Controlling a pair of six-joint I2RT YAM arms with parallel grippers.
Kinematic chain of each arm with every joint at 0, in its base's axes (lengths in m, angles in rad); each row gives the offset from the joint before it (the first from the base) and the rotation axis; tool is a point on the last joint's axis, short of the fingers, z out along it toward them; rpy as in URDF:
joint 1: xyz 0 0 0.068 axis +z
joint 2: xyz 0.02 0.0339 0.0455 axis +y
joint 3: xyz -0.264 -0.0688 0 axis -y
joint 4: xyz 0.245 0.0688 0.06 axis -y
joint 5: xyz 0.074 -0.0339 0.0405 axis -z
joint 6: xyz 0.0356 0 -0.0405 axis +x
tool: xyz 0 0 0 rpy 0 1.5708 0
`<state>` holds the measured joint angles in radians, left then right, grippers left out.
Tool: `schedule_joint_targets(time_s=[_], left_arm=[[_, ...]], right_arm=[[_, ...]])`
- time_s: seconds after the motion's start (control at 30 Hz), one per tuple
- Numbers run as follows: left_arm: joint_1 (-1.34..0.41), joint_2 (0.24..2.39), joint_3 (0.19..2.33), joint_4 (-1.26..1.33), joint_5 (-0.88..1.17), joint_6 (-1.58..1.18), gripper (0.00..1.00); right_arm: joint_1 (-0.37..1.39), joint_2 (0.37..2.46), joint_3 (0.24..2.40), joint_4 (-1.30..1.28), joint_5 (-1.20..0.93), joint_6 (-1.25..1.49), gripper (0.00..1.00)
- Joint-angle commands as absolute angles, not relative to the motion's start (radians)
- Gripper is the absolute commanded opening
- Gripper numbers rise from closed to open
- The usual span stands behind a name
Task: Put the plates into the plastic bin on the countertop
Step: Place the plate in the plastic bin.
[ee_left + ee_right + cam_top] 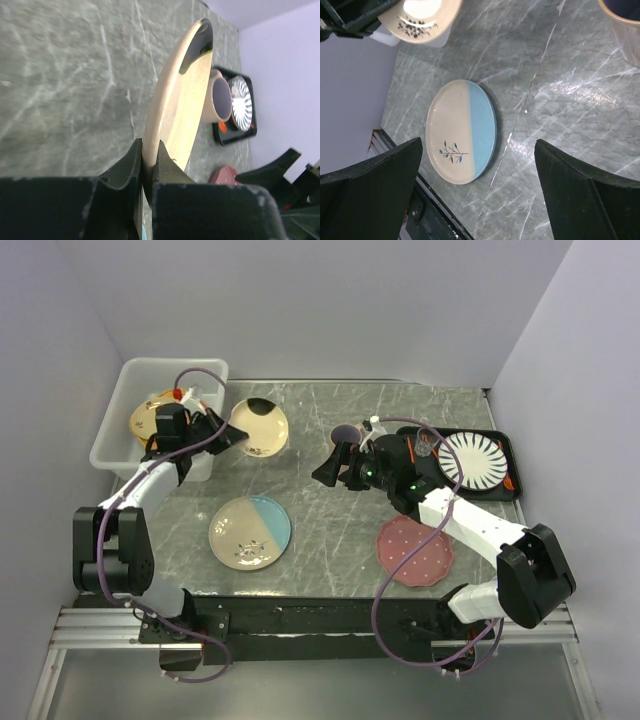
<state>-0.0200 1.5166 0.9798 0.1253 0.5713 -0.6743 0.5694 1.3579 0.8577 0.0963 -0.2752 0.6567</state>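
Note:
My left gripper [218,436] is shut on the rim of a small cream floral plate [262,427], which hangs just right of the plastic bin [205,375]. In the left wrist view both fingers [131,165] pinch that plate [182,100] edge-on. A cream plate [150,420] lies inside the bin. A cream-and-light-blue plate [250,532] lies flat on the countertop [330,520], and a pink dotted plate [415,550] lies near the right arm. My right gripper [330,465] hovers open over the countertop; the right wrist view shows the cream-and-blue plate [462,131] below its empty fingers.
A beige mug [345,435] stands mid-table, close to the right gripper. A black tray [505,445] at the right holds a white plate with black stripes [472,460]. White walls close in at the back and sides.

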Motion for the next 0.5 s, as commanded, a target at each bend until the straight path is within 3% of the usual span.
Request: schedule_joint_targets(time_s=[0.0,0.47], left_arm=[[0.044,1.526,1.038,0.222,0.603,-0.747,0.01],[0.233,1.549,1.023,0.363,0.578,-0.917,0.01]], right_arm=[[0.571,1.325,0.853,0.135,-0.282,0.653,1.00],[0.572,1.330,0.850,0.132,-0.285,0.660,1.00]])
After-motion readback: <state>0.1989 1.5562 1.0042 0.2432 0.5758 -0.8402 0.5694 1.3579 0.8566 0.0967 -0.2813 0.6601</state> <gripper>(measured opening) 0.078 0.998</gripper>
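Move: The left hand still grips the left edge of the small cream plate, whose middle lies about 6 cm right and 4 cm ahead of it. The middle of the plastic bin, with its stacked plates and woven mat, is some 22 cm to the left, 8 cm ahead and 13 cm lower. The two-tone plate lies some 23 cm back, level sideways and 18 cm down. From the waiting right hand the bin's middle is about 49 cm left, 18 cm ahead. Keeping its pinch on the rim of the small cream plate, the left hand sweeps left at a steady pace, about 9 cm, and some 4 cm forward towards the plastic bin, bringing the fingers in over the bin's right side. It rises a couple of centimetres on the way while the wrist swings about 15 degrees counter-clockwise and rolls slightly left side down, and the fingers stay closed. ##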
